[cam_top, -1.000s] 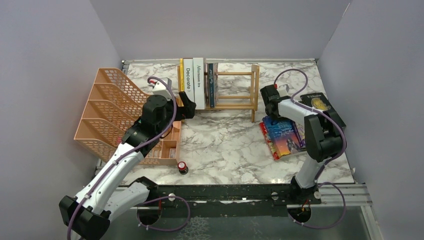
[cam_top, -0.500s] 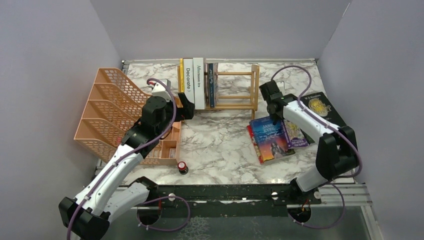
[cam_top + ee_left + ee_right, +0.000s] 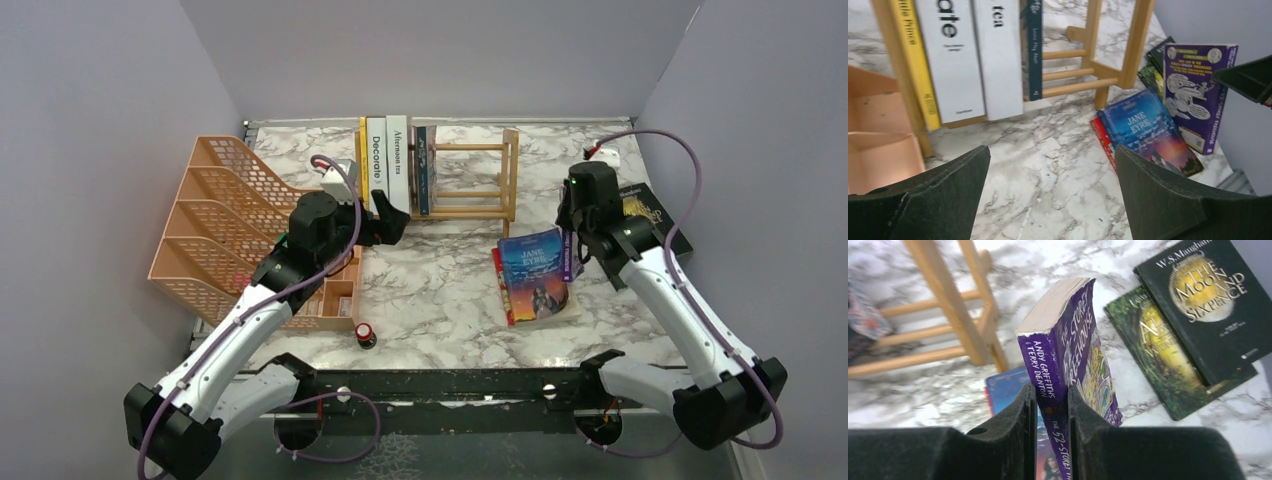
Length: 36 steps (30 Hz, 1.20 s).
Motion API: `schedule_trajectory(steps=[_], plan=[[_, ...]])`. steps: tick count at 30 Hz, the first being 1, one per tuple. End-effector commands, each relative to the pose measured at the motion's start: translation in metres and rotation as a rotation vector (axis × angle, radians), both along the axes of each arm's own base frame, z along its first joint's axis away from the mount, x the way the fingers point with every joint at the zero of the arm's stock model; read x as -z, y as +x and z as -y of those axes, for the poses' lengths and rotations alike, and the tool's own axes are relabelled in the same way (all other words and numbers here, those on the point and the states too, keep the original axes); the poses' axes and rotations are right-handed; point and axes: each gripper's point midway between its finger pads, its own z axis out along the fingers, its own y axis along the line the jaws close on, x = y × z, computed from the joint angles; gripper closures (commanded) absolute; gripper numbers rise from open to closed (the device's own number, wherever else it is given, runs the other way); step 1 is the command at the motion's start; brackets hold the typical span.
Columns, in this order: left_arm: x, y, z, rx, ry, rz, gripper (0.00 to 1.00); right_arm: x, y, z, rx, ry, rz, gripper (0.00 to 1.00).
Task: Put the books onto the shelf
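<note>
The light-wood shelf point(image 3: 490, 180) point(image 3: 1108, 70) point(image 3: 963, 315) stands at the back. In its left part stand a yellow book point(image 3: 362, 150), the white "Decorate" point(image 3: 376, 160), "Afternoon tea" point(image 3: 398, 160) and a dark book point(image 3: 422, 170). My right gripper point(image 3: 575, 235) point(image 3: 1050, 395) is shut on the spine of a purple book point(image 3: 568, 255) point(image 3: 1073, 340), held upright above the table. Below it lies the blue "Jane Eyre" point(image 3: 535, 270) point(image 3: 1143, 125) on a red book point(image 3: 500, 290). A black book point(image 3: 1208, 305) and a green one point(image 3: 1153, 350) lie flat at the right. My left gripper point(image 3: 385, 222) point(image 3: 1052, 150) hangs open before the shelf.
An orange mesh file tray point(image 3: 215, 210) fills the left side beside my left arm. A small red-capped bottle point(image 3: 365, 333) stands near the front edge. Grey walls close in on three sides, the right one close to the flat books.
My right gripper has lifted the purple book off the pile. The blue and red books slid left. My left gripper edged right, still open.
</note>
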Motion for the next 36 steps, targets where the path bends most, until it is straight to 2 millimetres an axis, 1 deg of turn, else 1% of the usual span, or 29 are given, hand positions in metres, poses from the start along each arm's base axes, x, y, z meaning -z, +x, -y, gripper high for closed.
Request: schedule_trajectory(steps=[1,7,8,10,11,14,17,22,25,29,33,36], plan=[[-0.026,-0.01,0.038,0.198,-0.13,0.035,0.05,-0.055,0.003,-0.031,-0.055,0.25,0.205,0.99],[-0.035,-0.016,0.058,0.274,-0.18,0.026,0.05,-0.107,-0.021,-0.045,-0.163,0.397,0.358,0.99],[-0.037,-0.017,0.062,0.287,-0.188,0.028,0.05,-0.115,-0.025,-0.051,-0.214,0.413,0.374,0.99],[-0.039,-0.022,0.07,0.316,-0.196,0.031,0.05,-0.127,-0.033,-0.076,-0.388,0.443,0.397,0.99],[-0.043,-0.023,0.074,0.332,-0.206,0.046,0.05,-0.132,-0.037,-0.088,-0.465,0.459,0.406,0.99],[-0.05,-0.027,0.08,0.363,-0.232,0.072,0.05,-0.135,-0.049,-0.115,-0.634,0.52,0.392,0.99],[-0.053,-0.029,0.081,0.372,-0.248,0.083,0.04,-0.137,-0.056,-0.132,-0.73,0.578,0.378,0.99],[-0.054,-0.032,0.081,0.384,-0.256,0.091,0.02,-0.149,-0.069,-0.154,-0.854,0.701,0.386,0.99],[-0.053,-0.034,0.081,0.391,-0.262,0.087,0.01,-0.162,-0.075,-0.164,-0.914,0.766,0.391,0.99],[-0.059,-0.036,0.08,0.387,-0.275,0.096,0.01,-0.182,-0.093,-0.175,-1.031,0.852,0.414,0.99],[-0.067,-0.044,0.08,0.403,-0.307,0.089,0.01,-0.195,-0.107,-0.178,-1.089,0.903,0.422,0.99],[-0.079,-0.054,0.081,0.442,-0.356,0.097,0.01,-0.202,-0.118,-0.181,-1.136,0.944,0.413,0.99]])
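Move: The right hand already grips the purple book by its spine; the open left gripper, to which it is carried, is about 34 cm to the left, 3 cm nearer the base and 3 cm higher. From the right hand, the shelf's empty part is roughly 19 cm left, 15 ahead and 8 lower; Jane Eyre lies some 3 cm left, 2 back and 17 below. From the left hand, the purple book is about 34 cm right, 3 ahead and 7 lower. Keeping its grip on the spine, the right hand lifts the purple book about 9 cm, sweeps it left towards the left gripper and climbs again (some 17 cm left, 16 up and 9 back in all), while the wrist turns counter-clockwise by roughly 55 degrees and rolls its left side up by nearly as much. The left hand goes right to meet the book, then also rises and draws slightly back, turning clockwise some 20 degrees with its fingers staying wide open; contact with the book can't be made out. ##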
